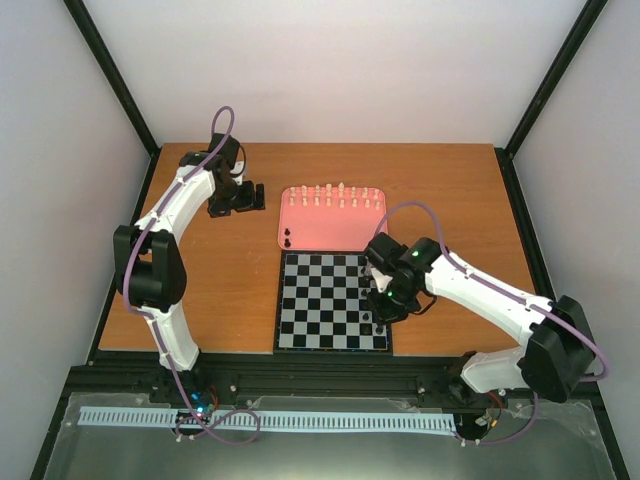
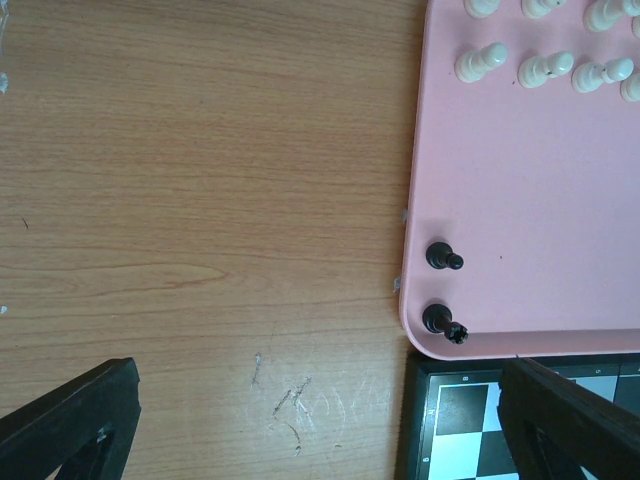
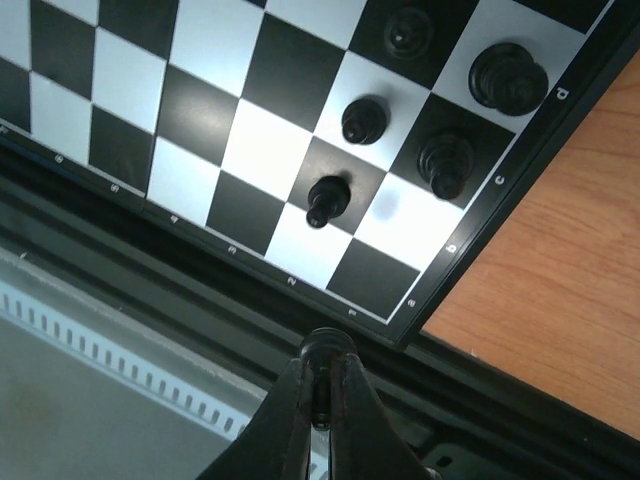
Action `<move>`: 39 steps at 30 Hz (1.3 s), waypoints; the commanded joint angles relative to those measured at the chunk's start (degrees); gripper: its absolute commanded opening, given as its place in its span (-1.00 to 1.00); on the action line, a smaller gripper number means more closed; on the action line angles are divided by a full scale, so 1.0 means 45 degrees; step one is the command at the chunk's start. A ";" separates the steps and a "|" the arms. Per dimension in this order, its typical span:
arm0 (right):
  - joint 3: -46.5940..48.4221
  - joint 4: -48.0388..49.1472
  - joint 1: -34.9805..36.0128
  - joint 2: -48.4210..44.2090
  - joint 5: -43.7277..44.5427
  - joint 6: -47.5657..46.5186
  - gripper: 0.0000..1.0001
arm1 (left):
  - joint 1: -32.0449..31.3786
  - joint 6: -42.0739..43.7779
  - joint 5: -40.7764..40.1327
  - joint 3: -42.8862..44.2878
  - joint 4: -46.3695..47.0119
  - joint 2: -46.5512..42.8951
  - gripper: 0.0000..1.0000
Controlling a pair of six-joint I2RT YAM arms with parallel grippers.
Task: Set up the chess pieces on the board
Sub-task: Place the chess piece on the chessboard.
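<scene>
The board (image 1: 320, 305) lies at the near middle of the table. My right gripper (image 1: 385, 308) hovers over its right edge, shut on a black chess piece (image 3: 328, 346) held between the fingertips (image 3: 300, 385) above the board's near corner. Several black pieces (image 3: 364, 119) stand on the squares by that edge. The pink tray (image 1: 333, 232) behind the board holds two rows of cream-white pieces (image 1: 331, 194) and two black pieces (image 1: 287, 238). These two also show in the left wrist view (image 2: 441, 257). My left gripper (image 1: 238, 197) is open and empty over bare table, left of the tray.
The board's far left corner (image 2: 450, 420) touches the tray's rim (image 2: 412, 200). A black frame rail (image 3: 200, 290) and a white slotted strip (image 1: 260, 420) run along the near edge. Bare wood lies left of the tray and right of the board.
</scene>
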 commanded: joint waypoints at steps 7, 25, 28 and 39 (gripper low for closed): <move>-0.1213 0.2190 0.0074 0.0537 0.0573 0.1167 -0.94 | 0.0005 -0.0183 0.0052 0.0255 0.0024 -0.0117 1.00; -0.1445 0.2122 0.0074 0.0983 0.0980 0.1544 -0.94 | 0.0005 -0.0179 0.0014 0.0256 0.0023 -0.0052 1.00; -0.1467 0.2118 0.0074 0.1061 0.1103 0.1580 -0.94 | 0.0005 -0.0165 -0.0002 0.0219 0.0041 -0.0076 1.00; -0.1380 0.2316 0.0074 0.1432 0.1498 0.1749 -0.94 | 0.0005 -0.0136 -0.0131 0.0216 0.0007 -0.0079 0.99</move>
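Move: The held black piece is being taken to the empty light square b1, about 3 cm straight ahead of the right hand and some 9 cm below it. On the neighbouring squares the black bishop stands about 3 cm farther out than b1, one black pawn roughly 3 cm to the left of b1, and another pawn 3 cm beyond that one. From the left hand, b1 lies about 27 cm back, 25 cm to the right and 12 cm lower. The black piece, still pinched by the closed right fingers, is lowered some 5 cm towards b1 at the near right corner of the board, quickly at first and then at a creep, easing forward about 1.5 cm from over the board's near edge. Meanwhile the wrist turns slightly clockwise and tilts a few degrees, bringing the fingers nearer to upright. ##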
